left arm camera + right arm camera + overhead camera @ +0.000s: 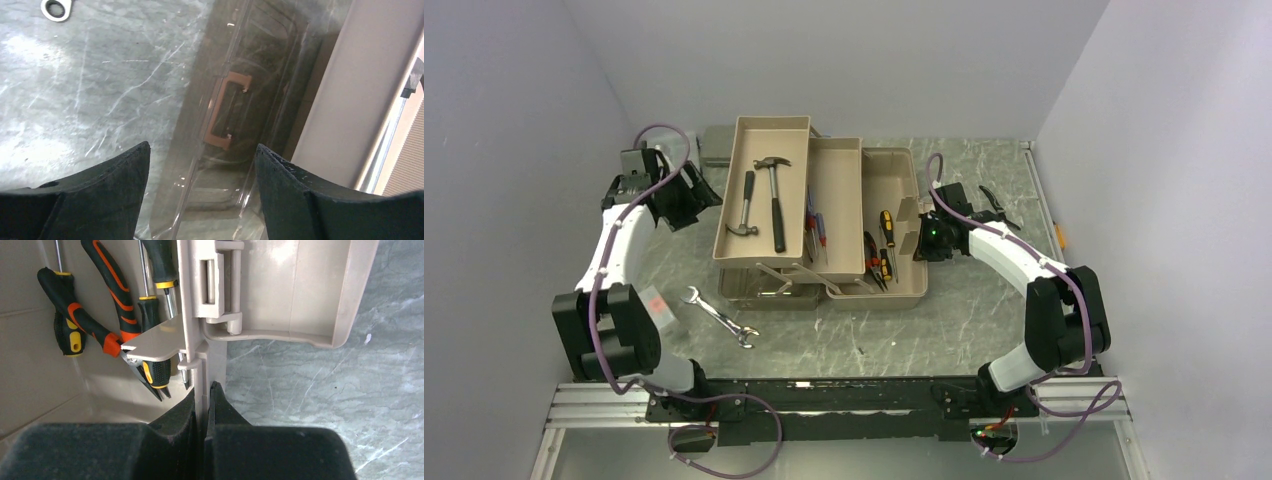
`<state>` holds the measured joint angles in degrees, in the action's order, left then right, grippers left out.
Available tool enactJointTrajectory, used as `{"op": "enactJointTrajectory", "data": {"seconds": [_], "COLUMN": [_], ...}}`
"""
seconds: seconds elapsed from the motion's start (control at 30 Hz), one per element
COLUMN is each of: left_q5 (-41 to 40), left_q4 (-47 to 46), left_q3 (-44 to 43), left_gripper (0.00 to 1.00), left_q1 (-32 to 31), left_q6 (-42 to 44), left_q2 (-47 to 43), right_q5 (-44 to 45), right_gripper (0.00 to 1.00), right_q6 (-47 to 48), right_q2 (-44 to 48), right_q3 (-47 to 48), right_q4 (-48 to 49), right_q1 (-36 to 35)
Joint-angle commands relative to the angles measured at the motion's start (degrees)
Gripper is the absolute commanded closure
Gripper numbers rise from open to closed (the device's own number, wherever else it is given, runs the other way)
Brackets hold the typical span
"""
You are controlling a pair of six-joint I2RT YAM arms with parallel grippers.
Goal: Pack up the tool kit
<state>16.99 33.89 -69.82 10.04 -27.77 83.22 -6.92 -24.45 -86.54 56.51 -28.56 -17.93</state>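
The tan toolbox (902, 180) stands open in the middle, its trays folded out. Two hammers (774, 200) lie in the left tray (769, 128). Small screwdrivers (816, 228) lie in the middle tray. Black-orange screwdrivers (157, 270) and pliers (85, 320) lie in the base. My right gripper (203, 390) is shut on the toolbox's right wall (200, 370). My left gripper (200, 155) hangs open and empty beside the left tray, above the smoky lid (250, 75) with its pink handle (220, 112). A steel wrench (719, 317) lies on the table in front left.
A small grey case (714, 145) sits behind the left tray. A black tool (996, 205) lies on the table behind my right arm. White walls close in both sides and the back. The wrench's ring end (56, 7) shows in the left wrist view.
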Motion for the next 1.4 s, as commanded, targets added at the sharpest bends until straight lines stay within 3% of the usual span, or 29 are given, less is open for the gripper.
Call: {"op": "enactJointTrajectory", "data": {"seconds": [0.0,0.2,0.43,0.6,0.67,0.8,0.83,1.07,1.37], "left_q5": [4.77,7.96,8.57,-7.65,-11.5,-10.48,-9.73,-6.41,-20.69], "left_q4": [-6.68,-14.2,-16.23,-9.3,-8.34,-9.27,-9.16,-6.72,3.31], "left_q3": [0.95,6.23,7.22,3.64,3.36,4.14,3.94,0.38,-7.66], "left_gripper": [0.22,0.23,0.36,0.45,0.54,0.96,1.0,1.0,1.0], "left_q1": [0.15,0.19,-0.3,-5.25,-6.71,-6.59,-6.59,-6.67,-9.66], "left_q6": [0.1,1.86,2.25,5.25,4.98,4.86,4.99,4.99,6.56], "left_q2": [2.41,4.69,11.08,13.46,13.88,13.0,12.82,10.41,4.53], "right_q5": [-9.86,-10.35,-9.77,-9.36,-9.22,-9.24,-9.25,-9.71,-9.92], "right_gripper": [1.0,1.0,1.0,1.0,1.0,1.0,1.0,1.0,1.0], "right_q6": [-1.22,-1.41,-0.88,-0.31,-0.16,-0.04,-0.06,-0.2,-0.23], "right_q2": [2.65,2.68,2.45,2.48,2.37,2.28,2.34,1.68,1.54], "right_q3": [4.95,4.84,6.41,7.52,7.88,8.14,8.03,7.98,8.03], "right_q4": [4.14,3.99,2.04,0.77,0.32,0.04,0.18,0.43,0.71], "right_q1": [-0.45,-0.39,-0.37,-0.42,-0.43,-0.44,-0.44,-0.46,-0.45]}}
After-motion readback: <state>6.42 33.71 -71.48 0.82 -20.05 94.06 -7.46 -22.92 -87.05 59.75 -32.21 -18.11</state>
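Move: My open left hand hovers over the clear lid's outer rim: the spot to grip lies about 3 cm ahead, 3 cm to its right and 9 cm below. From that hand the lid's pink handle is some 8 cm ahead, 8 cm right and 13 cm lower, and the small hammer in the top tray about 7 cm right, 1 cm ahead and 4 cm down. My right hand already holds the toolbox's front wall; from it the rim spot is some 40 cm left, 7 cm ahead, about level. I sink my left hand about 9 cm, easing some 3 cm forward and to the right, onto the clear lid's rim beside the pink handle, and shut the fingers to pinch it, the wrist turning roughly 10 degrees clockwise. Then I draw up about 1.5 cm with a little back and left. Meanwhile my right hand keeps its pinch on the toolbox's front wall and rises about 1 cm. ##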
